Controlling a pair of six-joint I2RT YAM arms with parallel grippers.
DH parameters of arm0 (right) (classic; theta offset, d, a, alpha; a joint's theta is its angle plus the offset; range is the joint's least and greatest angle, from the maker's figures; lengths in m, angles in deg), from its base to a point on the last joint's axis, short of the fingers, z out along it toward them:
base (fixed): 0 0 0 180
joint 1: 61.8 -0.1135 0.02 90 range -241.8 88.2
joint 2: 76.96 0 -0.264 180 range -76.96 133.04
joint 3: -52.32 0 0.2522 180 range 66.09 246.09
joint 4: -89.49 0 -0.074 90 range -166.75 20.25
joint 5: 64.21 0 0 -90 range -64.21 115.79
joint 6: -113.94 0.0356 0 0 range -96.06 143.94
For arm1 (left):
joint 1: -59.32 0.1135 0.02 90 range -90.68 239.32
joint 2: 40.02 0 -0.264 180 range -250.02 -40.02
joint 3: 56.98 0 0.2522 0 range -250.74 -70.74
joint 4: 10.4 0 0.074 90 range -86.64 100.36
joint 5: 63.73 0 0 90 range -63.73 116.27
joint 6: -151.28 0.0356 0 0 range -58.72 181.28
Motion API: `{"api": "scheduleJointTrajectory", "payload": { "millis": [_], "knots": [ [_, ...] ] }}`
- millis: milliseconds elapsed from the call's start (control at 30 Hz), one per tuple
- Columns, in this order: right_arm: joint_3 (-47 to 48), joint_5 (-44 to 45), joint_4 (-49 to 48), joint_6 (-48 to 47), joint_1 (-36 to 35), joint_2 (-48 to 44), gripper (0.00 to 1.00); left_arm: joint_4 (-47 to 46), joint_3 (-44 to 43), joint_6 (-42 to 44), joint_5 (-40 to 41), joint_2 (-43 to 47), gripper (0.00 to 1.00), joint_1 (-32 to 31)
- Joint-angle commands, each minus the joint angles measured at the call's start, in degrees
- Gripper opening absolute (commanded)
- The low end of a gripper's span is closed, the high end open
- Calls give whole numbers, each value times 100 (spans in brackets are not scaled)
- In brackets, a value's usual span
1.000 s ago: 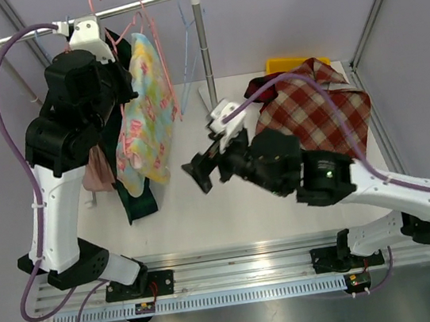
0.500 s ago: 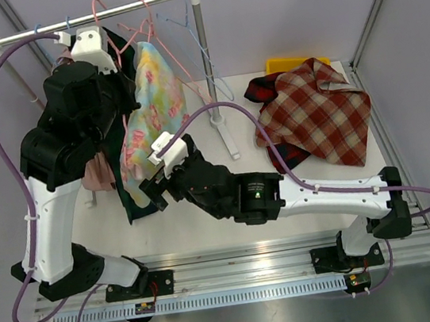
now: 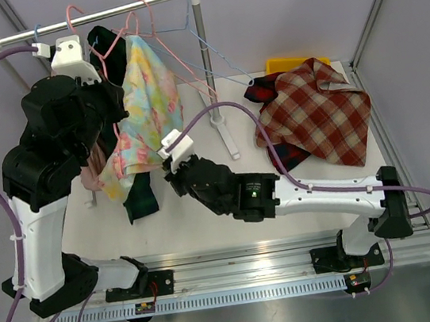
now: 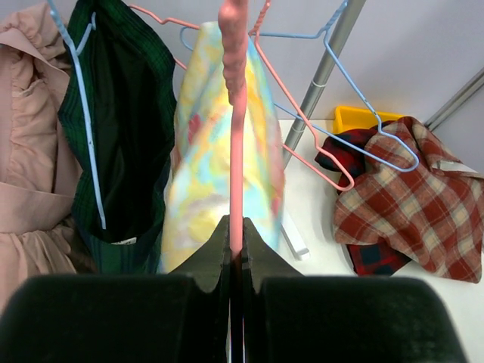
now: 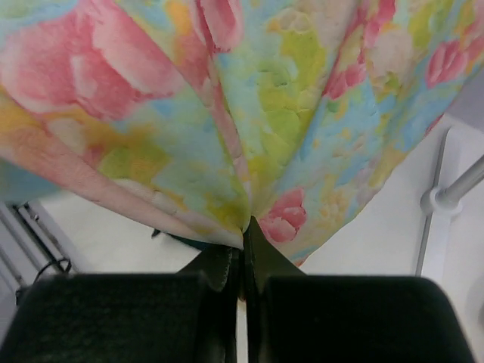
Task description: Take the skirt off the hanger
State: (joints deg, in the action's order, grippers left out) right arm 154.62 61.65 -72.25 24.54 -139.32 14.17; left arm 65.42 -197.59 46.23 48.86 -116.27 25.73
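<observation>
The floral skirt [image 3: 142, 99] hangs from a pink hanger [image 4: 234, 113] on the rack rail [image 3: 91, 17]. My left gripper [image 4: 236, 243] is shut on the pink hanger's lower stem, just in front of the skirt [image 4: 215, 162]. My right gripper [image 3: 168, 172] is shut on the skirt's lower hem [image 5: 257, 128], which bunches into a pinch at the fingertips [image 5: 246, 231]. The skirt is stretched down and to the right between hanger and right gripper. The hanger's hook on the rail is partly hidden by the left arm in the top view.
A dark green garment [image 3: 137, 197] and a pink garment [image 3: 93, 168] hang left of the skirt. Empty blue hangers [image 3: 213, 61] swing by the rack's upright pole [image 3: 201, 47]. A plaid shirt [image 3: 314, 115] lies at the back right beside a yellow box [image 3: 294, 62].
My right arm has swung left from mid-table and closed on the skirt's hem. My left arm has shifted left and up with the hanger, and the skirt has spread out.
</observation>
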Motion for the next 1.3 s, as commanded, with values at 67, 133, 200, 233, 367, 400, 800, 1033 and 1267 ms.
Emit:
{"api": "scheduleJointTrajectory", "payload": {
  "millis": [67,133,200,233,367,400,800,1033,1267],
  "knots": [
    [-2012,175,-54,1457,-263,-1061,0,-669,-348,397,579,40,0,-17],
    [-2897,526,112,2098,-439,-1403,0,-608,-900,633,790,-240,0,1],
    [-3323,894,393,2548,-745,-1624,0,-555,-1253,766,922,-425,0,10],
    [-3629,1019,638,2916,-843,-1825,0,-564,-1411,845,931,-513,0,10],
    [-3852,1695,1281,3350,-1143,-2371,0,-730,-1073,776,888,-357,0,10],
    [-3826,1810,1352,3289,-1143,-2572,0,-765,-896,732,835,-277,0,10],
    [-1796,1488,175,-1167,1534,-3427,0,-827,1205,222,422,760,0,10],
    [-454,274,175,-1695,3864,-2514,0,-897,1812,151,404,1068,0,10],
    [919,-440,157,-1124,5913,-1046,0,-1003,1945,221,377,999,0,10]
  ]
}}
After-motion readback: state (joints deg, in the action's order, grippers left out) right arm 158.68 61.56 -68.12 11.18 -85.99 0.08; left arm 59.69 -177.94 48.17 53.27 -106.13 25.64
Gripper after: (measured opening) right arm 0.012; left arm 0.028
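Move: My right hand already pinches the lower part of the pastel skirt. The pile of plaid skirts it will go to lies about 46 cm to its right, 27 cm ahead and 33 cm below, with the foot of the rack's right post on the way, some 14 cm right, 30 cm ahead and 34 cm down. My left hand keeps the pink hanger; the pastel skirt on it hangs about 6 cm ahead, 3 cm right and 8 cm below that hand. With my right fingers shut on the pastel skirt, I yank it down nearly 20 cm, back and to the right, away from the pink hanger, then swing up about 30 cm, forward and right to above the plaid pile, turning the hand some 50 degrees clockwise. My left hand grips the hanger throughout, rising about 4 cm before sinking to end roughly 5 cm lower than it began. ##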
